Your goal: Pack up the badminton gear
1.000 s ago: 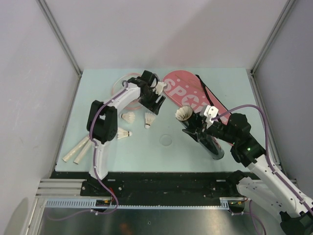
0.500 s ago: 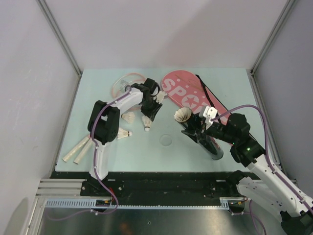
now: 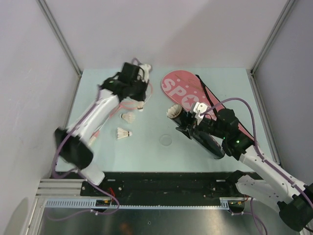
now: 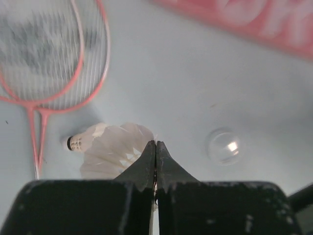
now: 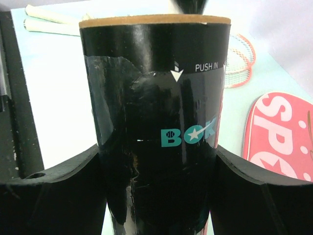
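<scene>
My left gripper point(image 3: 141, 98) hangs above the table's far left, shut on the feather edge of a white shuttlecock point(image 4: 112, 149). Two other shuttlecocks point(image 3: 128, 117) point(image 3: 123, 133) lie on the table below it. Under that arm lies the pink-framed racket point(image 4: 49, 54), mostly hidden in the top view. A long black tube point(image 3: 208, 142) is tilted up off the table, and my right gripper point(image 5: 156, 161) is shut round it. Another shuttlecock point(image 3: 172, 111) sits in the tube's open mouth. The pink cover point(image 3: 186, 93) lettered "SPORT" lies behind the tube.
A small clear round lid point(image 3: 166, 140) lies on the table between the arms. The white racket handles point(image 5: 49, 14) point toward the near left edge. Grey walls close in the table on the left, back and right.
My left gripper closed on the shuttlecock that lay by the racket and lifted it up and back. The right arm shifted the tube's mouth a little to the left.
</scene>
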Available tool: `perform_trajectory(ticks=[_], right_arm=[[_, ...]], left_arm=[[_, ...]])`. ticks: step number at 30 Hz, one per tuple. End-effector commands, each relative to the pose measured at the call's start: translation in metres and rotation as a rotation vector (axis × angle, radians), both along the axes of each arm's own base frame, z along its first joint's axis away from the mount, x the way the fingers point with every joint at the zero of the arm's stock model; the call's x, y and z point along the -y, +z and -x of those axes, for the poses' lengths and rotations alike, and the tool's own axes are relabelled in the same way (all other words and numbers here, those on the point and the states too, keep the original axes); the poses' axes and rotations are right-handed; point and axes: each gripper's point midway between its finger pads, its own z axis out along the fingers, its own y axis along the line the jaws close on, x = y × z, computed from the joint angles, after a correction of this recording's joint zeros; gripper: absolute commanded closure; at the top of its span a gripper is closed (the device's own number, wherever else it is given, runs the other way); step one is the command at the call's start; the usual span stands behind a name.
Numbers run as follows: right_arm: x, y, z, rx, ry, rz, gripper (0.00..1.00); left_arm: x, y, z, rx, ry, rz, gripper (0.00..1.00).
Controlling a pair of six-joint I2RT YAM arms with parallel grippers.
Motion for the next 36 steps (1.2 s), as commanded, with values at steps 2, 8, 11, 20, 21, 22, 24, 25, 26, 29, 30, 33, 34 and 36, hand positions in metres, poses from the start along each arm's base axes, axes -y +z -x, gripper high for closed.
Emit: perform_trajectory(ticks=[2,8,11,20,21,22,24,25,26,29,30,33,34,36], right_arm=[[-0.008,0.019,-0.020,0.076,-0.031,-0.043,1.00],[-0.015,0.029,-0.028,0.106,-0.027,-0.082,1.00],[-0.018,0.039,-0.025,0.132,-0.009,-0.110,1.00],[-0.018,0.051,-0.015,0.161,0.006,-0.130,1.00],[-0.018,0.053,-0.013,0.165,0.009,-0.134,1.00],[-0.017,0.054,-0.012,0.167,0.011,-0.136,1.00],[-0.016,0.059,-0.010,0.176,0.009,-0.147,1.00],[-0.016,0.060,-0.009,0.176,0.008,-0.149,1.00],[-0.015,0.061,-0.010,0.179,0.005,-0.151,1.00],[-0.015,0.063,-0.008,0.183,0.011,-0.158,1.00],[-0.016,0.063,-0.007,0.180,0.016,-0.159,1.00],[-0.017,0.064,-0.006,0.178,0.017,-0.165,1.00],[-0.018,0.063,-0.007,0.175,0.016,-0.165,1.00],[-0.017,0.066,-0.008,0.181,0.008,-0.172,1.00]], left_arm=[[0.016,0.193,0.062,0.405,0.009,0.500,1.00],[0.026,0.274,0.135,0.633,-0.175,0.789,1.00],[0.044,0.278,0.150,0.633,-0.246,0.800,1.00],[0.088,0.272,0.156,0.629,-0.281,0.796,1.00],[0.093,0.267,0.152,0.625,-0.284,0.782,1.00],[0.096,0.265,0.151,0.625,-0.283,0.774,0.99],[0.104,0.254,0.149,0.601,-0.292,0.758,1.00],[0.108,0.252,0.151,0.591,-0.308,0.763,1.00],[0.110,0.250,0.154,0.582,-0.321,0.763,1.00],[0.115,0.243,0.152,0.564,-0.309,0.758,1.00],[0.116,0.242,0.150,0.560,-0.299,0.764,1.00],[0.121,0.245,0.152,0.557,-0.310,0.790,1.00],[0.123,0.245,0.153,0.548,-0.316,0.799,1.00],[0.132,0.239,0.157,0.502,-0.338,0.820,0.99]])
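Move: Up behind and to the right of the left hand, which already pinches a shuttlecock by its skirt, is the open mouth of the tube: some 16 cm back, 15 cm right and 15 cm higher. Two shuttlecocks lie about 15 cm below the left hand, one 10 cm left, the other 12 cm left and 8 cm back. The clear lid lies 17 cm below, 11 cm right and 12 cm back. From the right hand, the mouth is about 8 cm up, 2 cm forward and 3 cm left. Swinging the pinched shuttlecock up and back, the left hand climbs about 30 cm while its fingers tip up from the table to point across at the right arm. It then travels right some 11 cm and sinks about 7 cm to bring the shuttlecock to the tube's mouth, easing to a stop with the fingers still shut. The right hand keeps its grip, shifting the tube forward and left, then raising it a little. ##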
